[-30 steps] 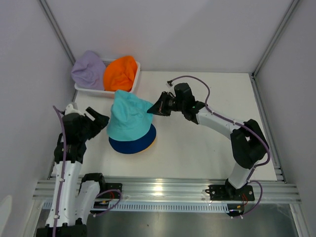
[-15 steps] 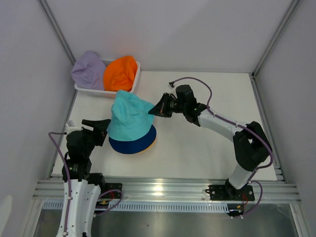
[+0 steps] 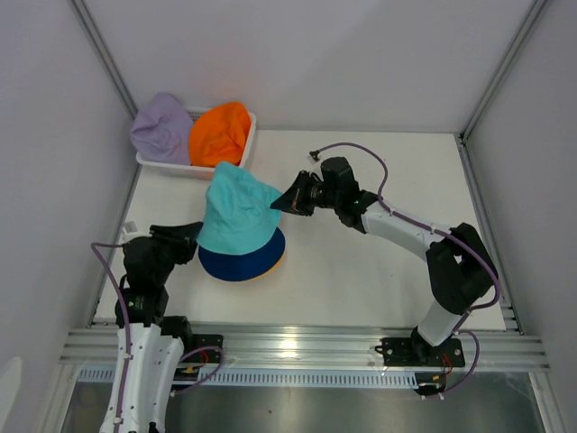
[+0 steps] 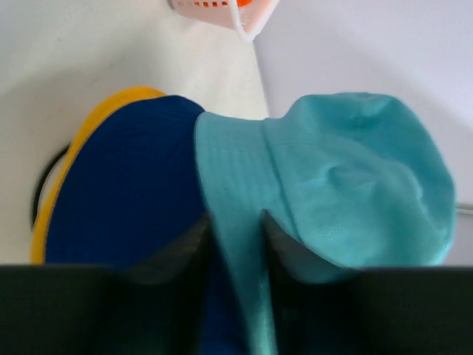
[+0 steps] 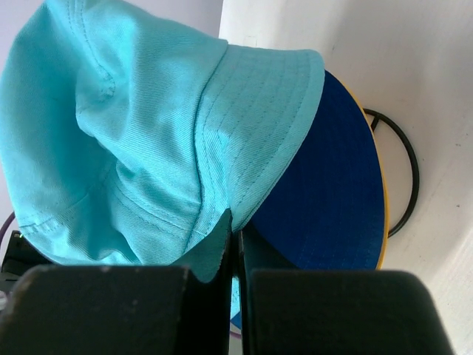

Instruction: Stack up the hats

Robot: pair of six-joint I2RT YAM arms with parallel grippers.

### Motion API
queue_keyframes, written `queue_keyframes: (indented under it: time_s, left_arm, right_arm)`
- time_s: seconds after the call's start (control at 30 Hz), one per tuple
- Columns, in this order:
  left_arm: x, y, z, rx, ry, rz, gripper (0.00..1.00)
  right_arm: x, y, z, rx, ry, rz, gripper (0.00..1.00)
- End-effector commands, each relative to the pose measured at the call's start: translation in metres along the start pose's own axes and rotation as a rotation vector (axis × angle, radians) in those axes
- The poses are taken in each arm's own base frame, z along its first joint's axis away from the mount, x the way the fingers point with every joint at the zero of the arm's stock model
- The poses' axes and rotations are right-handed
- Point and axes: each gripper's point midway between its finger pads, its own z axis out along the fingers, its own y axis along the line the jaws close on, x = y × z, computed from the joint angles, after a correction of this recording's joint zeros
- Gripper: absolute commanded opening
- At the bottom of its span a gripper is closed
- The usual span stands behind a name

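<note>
A teal hat [image 3: 236, 215] sits tilted over a navy hat [image 3: 242, 263], with a yellow hat's rim [image 3: 282, 262] showing beneath. My right gripper [image 3: 283, 201] [image 5: 235, 233] is shut on the teal hat's [image 5: 133, 126] right brim. My left gripper [image 3: 187, 242] [image 4: 235, 220] is at the teal hat's [image 4: 347, 177] left brim. The brim lies between its fingers [image 4: 181, 248], which stand partly apart, and a strip of the navy hat [image 4: 126, 185] shows in the gap. A lavender hat [image 3: 160, 126] and an orange hat [image 3: 219, 133] lie at the back left.
The lavender and orange hats rest in a white mesh basket [image 3: 248, 144] at the table's back-left corner. A black wire stand [image 5: 405, 177] shows under the stacked hats. White walls close in on the left and right.
My left arm has drawn back toward the near edge, and its jaws have narrowed around the teal brim. The right gripper has kept its hold, barely moving.
</note>
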Motion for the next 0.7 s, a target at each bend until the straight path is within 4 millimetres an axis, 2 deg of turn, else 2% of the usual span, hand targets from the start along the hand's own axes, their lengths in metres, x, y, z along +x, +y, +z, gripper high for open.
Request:
queue_keyframes:
  time_s: [0.0, 0.03, 0.07, 0.1, 0.13, 0.2, 0.27, 0.3, 0.4, 0.47, 0.57, 0.6, 0.67]
  left_arm:
    - [0.002, -0.015, 0.002, 0.057, 0.012, -0.001, 0.28]
    - [0.000, -0.016, 0.001, 0.059, 0.002, 0.006, 0.05]
    - [-0.004, -0.021, -0.001, 0.067, -0.017, 0.032, 0.01]
    - [-0.005, -0.028, -0.003, 0.094, -0.023, 0.063, 0.01]
    - [-0.007, -0.044, -0.009, 0.149, -0.026, 0.102, 0.01]
    - [-0.004, -0.055, -0.016, 0.183, -0.009, 0.189, 0.01]
    - [-0.007, -0.076, -0.032, 0.211, -0.028, 0.276, 0.01]
    - [-0.012, -0.076, -0.035, 0.191, -0.052, 0.298, 0.01]
    - [-0.017, -0.068, -0.043, 0.135, -0.078, 0.356, 0.01]
    - [-0.016, -0.057, -0.043, 0.106, -0.073, 0.376, 0.01]
    - [-0.010, -0.033, -0.035, 0.062, -0.050, 0.388, 0.01]
    - [-0.007, -0.011, -0.027, 0.014, -0.035, 0.383, 0.01]
    - [-0.008, 0.008, -0.022, -0.030, -0.047, 0.384, 0.01]
  right_arm:
    - [-0.003, 0.019, -0.009, -0.040, -0.037, -0.027, 0.00]
    - [-0.004, 0.020, -0.010, -0.040, -0.039, -0.028, 0.00]
    - [-0.004, 0.021, -0.010, -0.039, -0.040, -0.025, 0.00]
    - [-0.004, 0.023, -0.012, -0.041, -0.039, -0.024, 0.00]
    - [-0.003, 0.025, -0.015, -0.042, -0.038, -0.021, 0.00]
    - [-0.002, 0.030, -0.021, -0.052, -0.041, -0.010, 0.00]
    - [0.000, 0.036, -0.032, -0.063, -0.056, -0.006, 0.00]
    - [0.000, 0.038, -0.035, -0.067, -0.062, -0.001, 0.00]
    - [0.002, 0.040, -0.045, -0.063, -0.072, -0.008, 0.00]
    - [0.008, 0.033, -0.045, -0.046, -0.054, -0.012, 0.00]
    - [0.018, 0.015, -0.042, -0.016, -0.031, 0.004, 0.00]
    - [0.024, 0.001, -0.040, 0.006, -0.020, 0.021, 0.00]
    - [0.030, -0.008, -0.037, 0.009, -0.013, 0.040, 0.00]
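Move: The turquoise hat, its right brim already held by the right hand, has its middle about 9 cm right of the left hand, 5 cm ahead and slightly above; its near-left brim lies between the left fingers. From the right hand the hat's middle is some 9 cm left, level fore and aft. The blue hat's middle is roughly 10 cm right of the left hand, 2 cm ahead and 8 cm below, with the yellow hat just under it. Left fingers pinch the turquoise brim; both hands raise the hat, left about 8 cm, then dip, right drawing back-right. ##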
